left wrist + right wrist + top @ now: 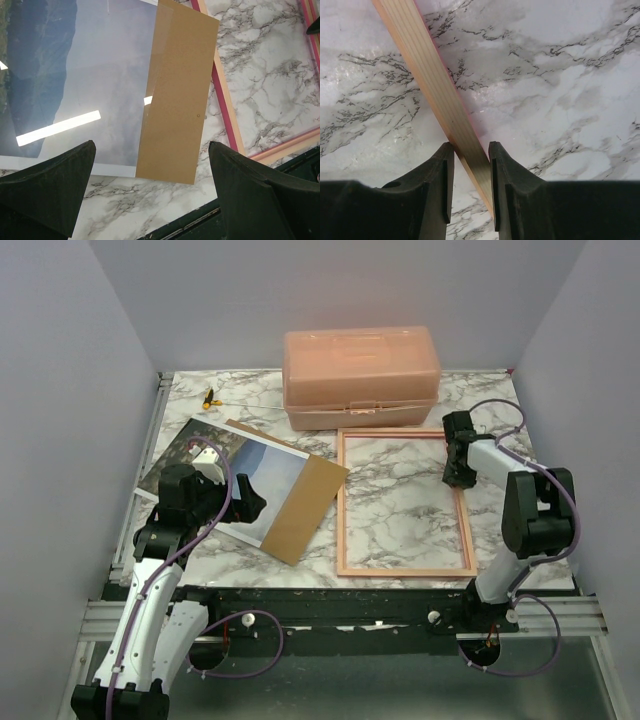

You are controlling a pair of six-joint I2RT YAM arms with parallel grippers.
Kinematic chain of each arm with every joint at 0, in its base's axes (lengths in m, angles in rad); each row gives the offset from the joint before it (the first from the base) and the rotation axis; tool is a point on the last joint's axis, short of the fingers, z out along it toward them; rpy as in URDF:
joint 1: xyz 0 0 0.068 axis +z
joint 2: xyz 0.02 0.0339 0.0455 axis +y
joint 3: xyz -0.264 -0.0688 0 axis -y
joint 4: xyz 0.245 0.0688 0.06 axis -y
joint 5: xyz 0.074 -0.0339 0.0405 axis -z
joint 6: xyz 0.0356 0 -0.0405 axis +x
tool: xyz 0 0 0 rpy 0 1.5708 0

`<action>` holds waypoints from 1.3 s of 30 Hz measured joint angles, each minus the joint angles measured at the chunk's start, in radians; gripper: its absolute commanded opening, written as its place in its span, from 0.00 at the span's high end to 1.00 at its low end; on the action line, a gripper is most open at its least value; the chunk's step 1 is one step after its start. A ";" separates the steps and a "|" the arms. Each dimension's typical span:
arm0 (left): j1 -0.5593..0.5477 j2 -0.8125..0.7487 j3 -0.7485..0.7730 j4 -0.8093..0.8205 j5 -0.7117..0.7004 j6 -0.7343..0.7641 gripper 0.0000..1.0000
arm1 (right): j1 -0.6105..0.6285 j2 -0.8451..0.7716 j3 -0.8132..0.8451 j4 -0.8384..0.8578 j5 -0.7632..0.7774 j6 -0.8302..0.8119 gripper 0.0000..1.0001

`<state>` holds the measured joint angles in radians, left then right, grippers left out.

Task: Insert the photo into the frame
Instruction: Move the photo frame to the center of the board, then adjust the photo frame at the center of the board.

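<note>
The photo (245, 468) lies face up at the left of the table, showing sky and hills (90, 65). A brown backing board (306, 506) overlaps its right edge (180, 95). The frame (405, 569) lies flat to the right, its pinkish rail (225, 110) beside the board. My left gripper (252, 504) hovers open over the photo's near edge, and nothing sits between its fingers (152, 165). My right gripper (458, 476) is down on the frame's right rail. In the right wrist view the light wood rail (430, 80) runs slantwise between the jaws (471, 150), which straddle it loosely.
A salmon-pink lidded box (360, 375) stands at the back, just behind the frame's far rail. A small yellow and black object (210, 397) lies at the back left. Grey walls close in the left, right and back. A black rail (330, 605) runs along the near edge.
</note>
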<state>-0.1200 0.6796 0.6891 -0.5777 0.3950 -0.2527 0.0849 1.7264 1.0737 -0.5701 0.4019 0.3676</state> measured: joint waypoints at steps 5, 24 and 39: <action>0.000 0.000 0.000 0.000 -0.001 0.000 0.01 | -0.001 0.011 0.031 0.001 0.048 -0.001 0.29; -0.007 0.025 0.000 0.000 -0.001 0.000 0.02 | 0.027 -0.183 0.005 -0.022 -0.158 0.053 0.02; -0.007 0.036 0.000 0.000 -0.001 0.000 0.01 | 0.623 0.031 0.105 0.003 -0.312 0.286 0.05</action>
<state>-0.1268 0.7155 0.6891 -0.5777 0.3943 -0.2531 0.7082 1.7569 1.1786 -0.5671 0.0902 0.6540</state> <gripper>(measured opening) 0.986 0.971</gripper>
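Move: The right hand has the photo frame's right rail between its fingers. The left rail it goes for lies about 28 cm to its left, 5 cm back and 1 cm below. The cardboard's right-hand corner is some 27 cm left and 2 cm ahead, the pink box about 24 cm left and 22 cm ahead. From the left hand, that left rail lies roughly 20 cm right, 6 cm ahead and 16 cm below. Opening off the right rail, the right hand arcs up and about 28 cm left to the left rail. ##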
